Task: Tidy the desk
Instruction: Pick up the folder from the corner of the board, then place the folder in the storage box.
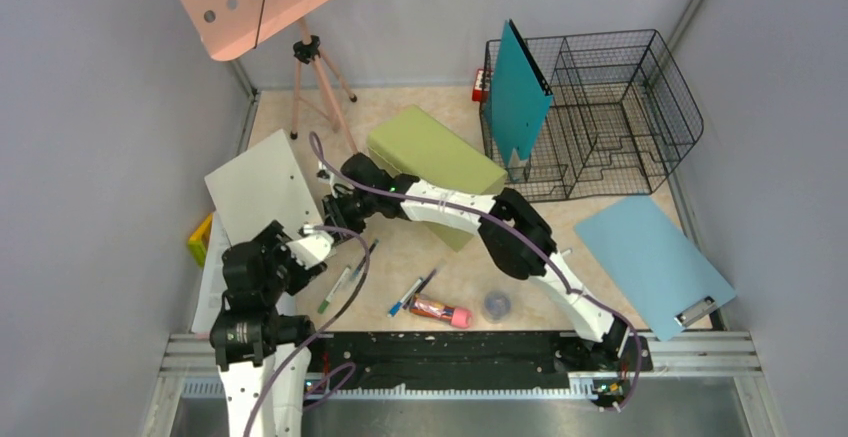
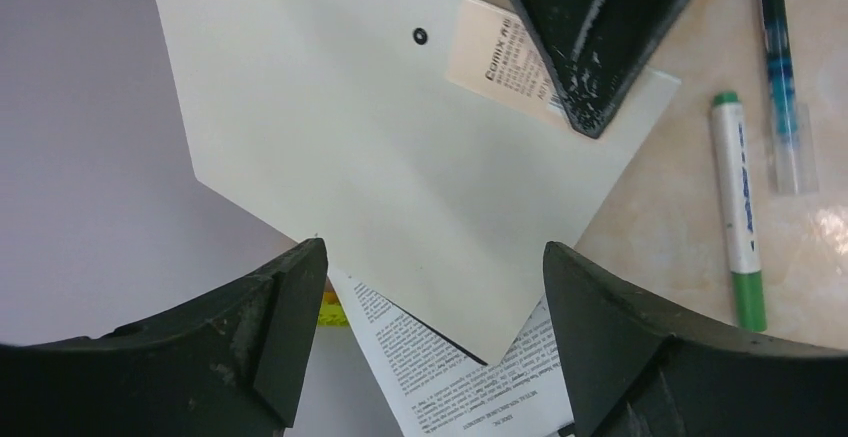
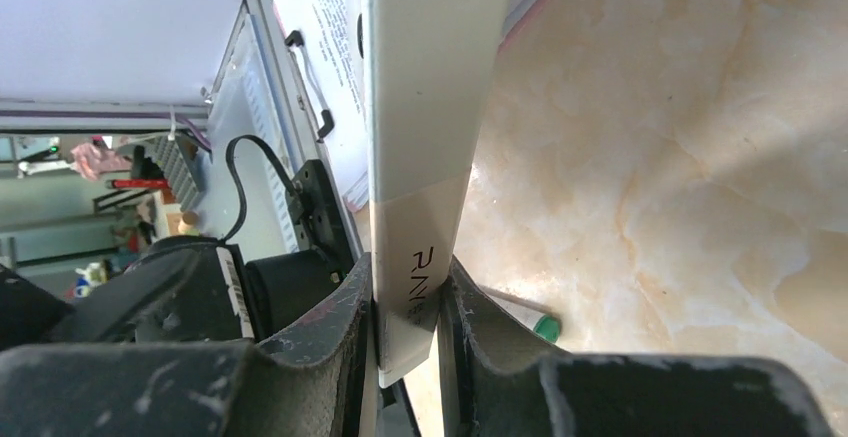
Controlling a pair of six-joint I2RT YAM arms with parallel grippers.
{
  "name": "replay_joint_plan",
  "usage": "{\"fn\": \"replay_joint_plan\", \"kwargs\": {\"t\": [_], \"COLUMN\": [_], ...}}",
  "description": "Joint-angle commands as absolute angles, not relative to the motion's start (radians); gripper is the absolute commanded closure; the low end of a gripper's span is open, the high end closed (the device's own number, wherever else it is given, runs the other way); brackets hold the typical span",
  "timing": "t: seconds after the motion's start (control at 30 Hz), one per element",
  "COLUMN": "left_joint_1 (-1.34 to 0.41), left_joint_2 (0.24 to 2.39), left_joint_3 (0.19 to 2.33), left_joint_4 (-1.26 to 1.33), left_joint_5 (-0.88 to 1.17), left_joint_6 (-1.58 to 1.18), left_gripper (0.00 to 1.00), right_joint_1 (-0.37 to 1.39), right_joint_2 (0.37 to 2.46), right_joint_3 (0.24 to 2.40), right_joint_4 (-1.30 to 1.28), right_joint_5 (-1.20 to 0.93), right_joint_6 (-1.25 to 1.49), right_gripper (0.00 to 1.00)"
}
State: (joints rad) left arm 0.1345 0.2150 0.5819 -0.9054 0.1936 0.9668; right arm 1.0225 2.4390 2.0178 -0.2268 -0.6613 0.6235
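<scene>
A white clipboard point(image 1: 262, 187) stands raised off the desk point(image 1: 440, 257) at the left. My right gripper point(image 1: 335, 204) is shut on its edge. In the right wrist view the board's edge point(image 3: 425, 137) is pinched between the pads, at my right gripper point(image 3: 408, 307). My left gripper point(image 1: 315, 247) hangs open just in front of the board. In the left wrist view the left gripper point(image 2: 435, 267) has nothing between its fingers, and the white clipboard point(image 2: 380, 127) and a printed sheet point(image 2: 460, 377) lie beyond them. The right gripper's fingers point(image 2: 590, 27) show on the board's right corner.
A green marker point(image 1: 335, 290), blue pen point(image 1: 412, 294), red tube point(image 1: 440, 310) and round grey cap point(image 1: 497, 305) lie near the front. An olive box point(image 1: 435, 157) sits mid-desk. A wire basket point(image 1: 600, 117) holds a teal clipboard point(image 1: 517, 97). A light blue clipboard point(image 1: 652, 262) lies right; a pink stand point(image 1: 320, 67) stands at the back left.
</scene>
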Motion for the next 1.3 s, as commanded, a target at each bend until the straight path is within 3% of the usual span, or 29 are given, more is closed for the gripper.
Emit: {"fn": "replay_joint_plan", "kwargs": {"t": [0.0,0.77,1.27], "left_joint_1": [0.131,0.132,0.133], "left_joint_2": [0.307,0.765,0.927], "left_joint_3": [0.715,1.346,1.417], "left_joint_4": [-0.845,-0.842,-0.736], "left_joint_5": [0.191,0.327,0.348], "left_joint_6": [0.754,0.218,-0.047], "left_gripper": [0.15,0.13,0.11], "right_joint_1": [1.007,0.828,0.684], "right_joint_2": [2.270,1.835,1.481], "right_joint_3": [2.058,1.623,1.470], "right_joint_4": [-0.212,-0.197,-0.264], "right_joint_5": [-0.634,-0.729,-0.762], "right_joint_6": [0.481,0.307,0.184], "right_gripper": [1.00,1.00,1.00]}}
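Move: The right hand pinches the near right corner of the white folder, whose middle lies about 16 cm left, 9 cm ahead and slightly below. From this hand, the green box is some 24 cm right and 13 ahead, level; the teal folder in the wire rack is about 43 right, 27 ahead and 6 higher. From the open left hand, the white folder's middle is about 12 cm ahead, 6 left and 7 below. Still pinching the folder's corner, the right hand carries it about 20 cm right and nearly as far up, towards the wire rack and over the near part of the green box, rolling some 25 degrees. The empty left hand rises about 20 cm beside the folder, also going forward, its right side rolling up; its fingers stay wide open. ##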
